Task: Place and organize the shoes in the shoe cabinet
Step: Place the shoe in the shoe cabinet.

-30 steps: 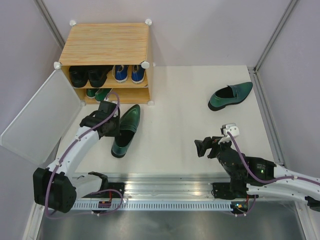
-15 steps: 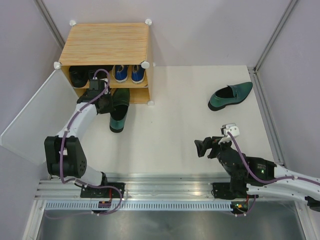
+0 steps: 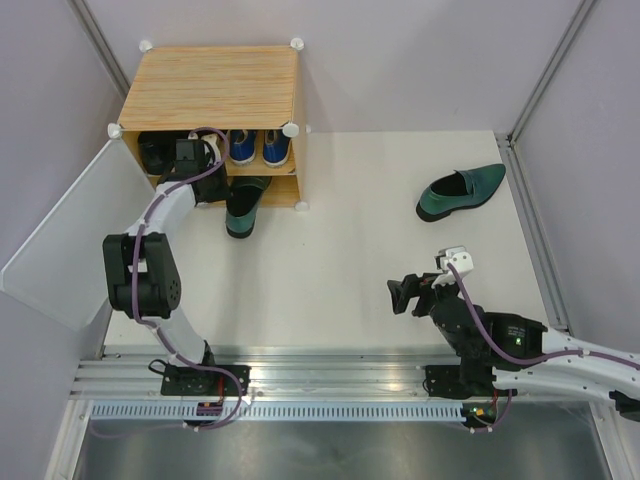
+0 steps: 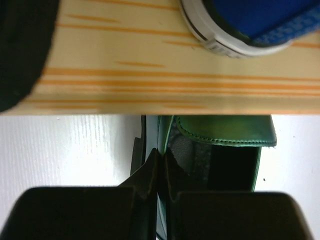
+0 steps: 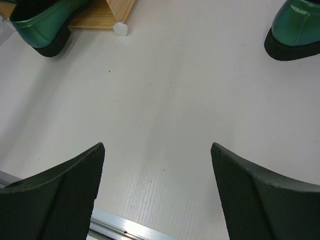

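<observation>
My left gripper (image 3: 218,188) (image 4: 162,153) is shut on the side wall of a glossy dark-green loafer (image 3: 240,208) (image 4: 225,131). The loafer's toe is inside the lower shelf of the shoe cabinet (image 3: 215,85), and its heel sticks out over the floor. On the upper shelf stand blue sneakers (image 3: 258,147) (image 4: 250,22) and black boots (image 3: 160,152) (image 4: 20,50). The second dark-green loafer (image 3: 462,192) (image 5: 295,27) lies on the floor at the right. My right gripper (image 3: 404,296) (image 5: 157,146) is open over bare floor, holding nothing.
The cabinet's frosted white door (image 3: 70,240) hangs open to the left, beside my left arm. A white corner connector (image 5: 120,28) marks the cabinet's near right foot. Grey walls enclose the floor, and a metal rail (image 3: 330,385) runs along the near edge.
My left arm has carried the dark-green loafer from the floor up to the cabinet and pushed its toe into the lower shelf. The right arm has barely moved.
</observation>
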Action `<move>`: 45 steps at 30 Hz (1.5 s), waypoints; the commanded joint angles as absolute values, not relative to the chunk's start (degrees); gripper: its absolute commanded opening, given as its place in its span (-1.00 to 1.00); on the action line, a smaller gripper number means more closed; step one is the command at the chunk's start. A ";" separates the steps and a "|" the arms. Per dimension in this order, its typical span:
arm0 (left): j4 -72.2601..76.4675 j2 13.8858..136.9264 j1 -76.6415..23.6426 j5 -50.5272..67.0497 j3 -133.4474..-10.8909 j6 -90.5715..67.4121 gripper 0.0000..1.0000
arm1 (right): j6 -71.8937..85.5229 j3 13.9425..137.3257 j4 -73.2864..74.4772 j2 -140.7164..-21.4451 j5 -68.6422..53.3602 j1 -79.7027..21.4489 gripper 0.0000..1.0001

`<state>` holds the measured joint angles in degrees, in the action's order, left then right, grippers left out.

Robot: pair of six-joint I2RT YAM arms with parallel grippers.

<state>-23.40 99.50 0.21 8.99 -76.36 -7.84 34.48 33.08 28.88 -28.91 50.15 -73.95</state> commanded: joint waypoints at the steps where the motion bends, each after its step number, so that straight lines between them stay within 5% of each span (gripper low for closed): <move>1: -16.00 101.07 3.69 12.65 -82.79 -7.29 -0.95 | 34.01 33.40 27.86 -29.88 52.47 -73.83 0.79; 13: -13.80 110.12 8.00 23.29 -88.50 -7.29 -0.95 | 34.45 33.75 28.65 -31.64 54.40 -73.74 0.79; 23: -13.19 108.55 7.91 19.61 -83.50 -9.67 0.00 | 34.45 34.28 29.00 -33.66 54.23 -73.83 0.79; 45: -21.26 85.43 4.67 13.10 -62.49 -7.66 0.98 | 33.49 32.70 27.69 -27.86 48.69 -73.83 0.81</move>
<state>-18.22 85.76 6.50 15.75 -64.07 -11.84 34.30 33.06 29.10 -28.73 49.82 -73.91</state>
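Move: The left gripper already pinches the left rim of the green shoe, whose toe is in the cabinet's lower bay. The free slot for it lies about 9 cm ahead, 5 cm right and 4 cm below this hand. The nearest green sneaker is some 9 cm ahead and 6 cm left, 3 cm down; the left blue shoe, one shelf up, is 13 cm ahead, 5 cm right and 9 cm higher. From the idle right hand the slot is roughly 35 cm ahead, 34 cm left and 12 cm down. Push the held green shoe forward and left into the lower bay, about 3.5 cm each way. Then open the left fingers to let go of its rim, easing some 2.5 cm right and rolling the hand's left side down about 10 degrees. Draw the hand back about 7 cm and up nearly 4 cm, opening fully. ##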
